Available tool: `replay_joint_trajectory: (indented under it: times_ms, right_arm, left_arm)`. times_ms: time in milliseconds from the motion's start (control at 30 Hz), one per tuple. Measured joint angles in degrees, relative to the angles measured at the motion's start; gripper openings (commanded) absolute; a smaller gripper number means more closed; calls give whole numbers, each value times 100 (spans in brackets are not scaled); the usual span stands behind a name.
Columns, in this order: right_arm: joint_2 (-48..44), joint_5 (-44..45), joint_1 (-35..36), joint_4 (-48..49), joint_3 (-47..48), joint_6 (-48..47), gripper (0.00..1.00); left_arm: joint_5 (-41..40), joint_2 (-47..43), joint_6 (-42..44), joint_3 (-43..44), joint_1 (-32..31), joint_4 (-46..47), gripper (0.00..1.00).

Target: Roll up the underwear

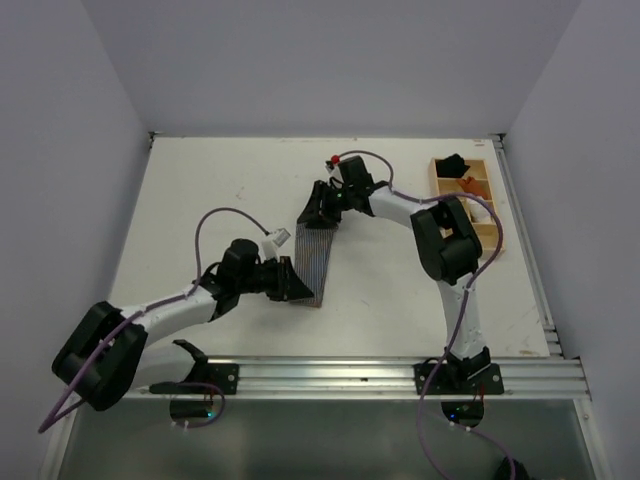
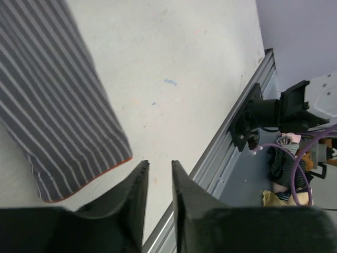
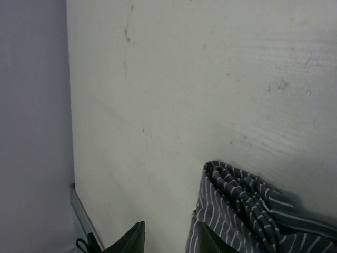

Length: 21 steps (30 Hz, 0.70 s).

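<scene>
The underwear (image 1: 314, 255) is a grey-and-white striped cloth lying as a long narrow strip on the white table. My left gripper (image 1: 295, 283) sits at its near end, and my right gripper (image 1: 322, 208) at its far end. The left wrist view has the striped cloth (image 2: 58, 110) with its orange-edged hem lying flat, just left of my left gripper (image 2: 159, 164), which is open a little over bare table. In the right wrist view my right gripper (image 3: 171, 226) is open and empty. Its right finger (image 3: 206, 241) is at the edge of the bunched underwear (image 3: 247, 211).
A wooden tray (image 1: 496, 215) at the back right holds small black (image 1: 450, 163) and orange (image 1: 468, 183) bundles. A small red part sits on the right gripper's wrist. An aluminium rail (image 1: 400, 375) runs along the table's near edge.
</scene>
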Motion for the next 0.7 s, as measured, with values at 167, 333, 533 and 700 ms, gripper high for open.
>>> replay_joint_trajectory:
  times_ms: [167,333,533,700]
  right_arm:
    - [-942,782,-2,-1235,345,-234,60]
    - [-2439,1375,11,-2039,-417,-339,64]
    - [-3209,1733,459,-2483,-1692,-317,65]
    - [-3189,1980,1158,-2503,-2332,-127,64]
  left_arm:
    - [-420,-660,120,984,4,-990,64]
    - [-542,-632,271,1405,511,-1451,64]
    - [-151,-131,319,1325,1753,-1484,64]
    - [313,-31,297,822,1827,-1104,63]
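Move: The folded underwear's near end is the next thing to take. From the left hand it is about 3 cm ahead, 2 cm to the left and 6 cm below. From the right hand, above the far end, it lies about 19 cm back, 3 cm to the left and 5 cm below. The underwear's far end is about 2 cm ahead of the right hand, 1 cm to its right and 5 cm below. Towards the underwear's near end goes the right hand, already free of the far end: it lifts some 11 cm, then sweeps back about 17 cm and a little right while sinking again, spreading to wide and tipping its fingers more steeply down. The left hand rises, opens wide, swings forward and left off the near end with a slight counter-clockwise turn, then sinks and starts back beside the strip's left edge. ##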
